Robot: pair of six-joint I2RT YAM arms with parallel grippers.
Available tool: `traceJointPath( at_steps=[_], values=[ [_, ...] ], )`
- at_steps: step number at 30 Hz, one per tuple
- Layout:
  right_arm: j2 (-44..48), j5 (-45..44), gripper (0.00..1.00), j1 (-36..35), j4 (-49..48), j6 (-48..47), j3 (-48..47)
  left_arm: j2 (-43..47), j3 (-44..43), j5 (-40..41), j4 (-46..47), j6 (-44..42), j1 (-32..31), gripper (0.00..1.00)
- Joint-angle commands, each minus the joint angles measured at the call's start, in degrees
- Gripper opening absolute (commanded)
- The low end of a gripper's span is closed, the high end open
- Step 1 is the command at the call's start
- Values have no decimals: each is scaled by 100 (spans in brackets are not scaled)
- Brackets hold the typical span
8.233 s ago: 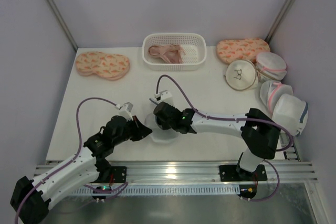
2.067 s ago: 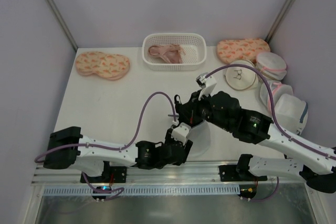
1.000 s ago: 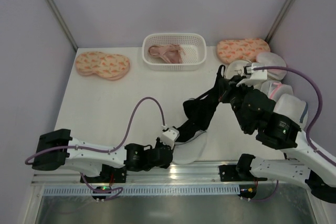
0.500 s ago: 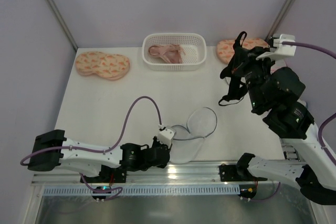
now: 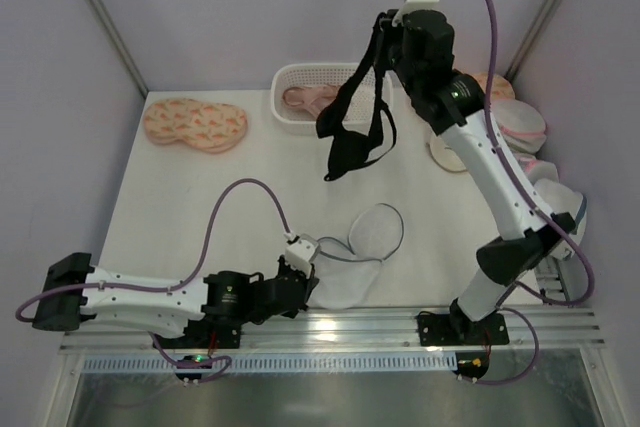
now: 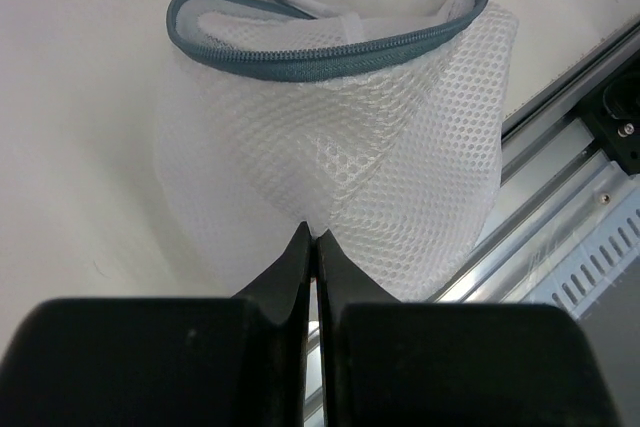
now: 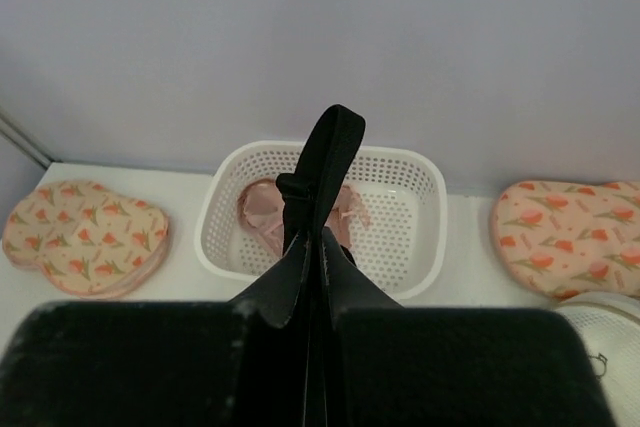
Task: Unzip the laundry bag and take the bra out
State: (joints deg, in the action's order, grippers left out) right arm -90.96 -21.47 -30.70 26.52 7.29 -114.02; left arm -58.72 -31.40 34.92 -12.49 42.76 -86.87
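Observation:
The laundry bag [image 5: 352, 272] of white mesh lies unzipped near the table's front edge, its grey zip rim [image 6: 330, 47] gaping and its round lid [image 5: 377, 228] flipped back. My left gripper [image 5: 303, 280] is shut on a fold of the bag's mesh [image 6: 390, 157], pinching it at the near side. High over the back of the table my right gripper [image 5: 383, 27] is shut on a strap of the black bra [image 5: 352, 137], which dangles free in the air in front of the white basket. In the right wrist view the strap [image 7: 325, 162] loops up from between the fingers.
A white basket [image 5: 381, 80] with a pale pink bra [image 5: 312, 99] stands at the back. Orange patterned pads lie at the back left [image 5: 194, 123] and back right [image 5: 489, 85]. Other mesh bags [image 5: 550, 202] crowd the right edge. A metal rail [image 5: 330, 327] runs along the front.
The right arm has swung up and to the left toward the back, carrying the black bra from the right side to above the basket. The left gripper has pulled the bag slightly to the left.

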Motion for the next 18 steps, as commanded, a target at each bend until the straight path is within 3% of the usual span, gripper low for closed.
traceJointPath(
  at_steps=[1,7,18],
  values=[
    [-693,836,4,230,265,62,-883,351,37,261,-121,-110,-14,0],
    [-2372,1452,4,521,416,281,-2474,756,-24,279,-333,-172,-5,0],
    [-3384,2059,3,1074,-1368,484,-2449,1249,90,191,-360,30,-5,0]
  ],
)
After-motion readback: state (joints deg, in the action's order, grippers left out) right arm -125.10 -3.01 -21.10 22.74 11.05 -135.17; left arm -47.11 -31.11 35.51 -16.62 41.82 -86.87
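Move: Ahead of the right hand, which already holds the black bra high by a strap, stands the white basket: its middle is roughly 20 cm farther out, 9 cm to the left and 42 cm lower. The pink bra in it lies about 4 cm left of the basket's middle. The right-hand floral pad is some 24 cm ahead of that hand and 28 cm to its right. From the left hand, the basket is about 54 cm ahead, 2 cm right and 6 cm lower. Carrying the black bra out to the basket, the right hand sweeps about 17 cm forward while sinking nearly as far, drifting a little left and slowing at the end. Its fingers tip down some 10 degrees and keep the strap pinched. The left hand keeps its pinch on the laundry bag's mesh and lifts about 4 cm, edging left. ##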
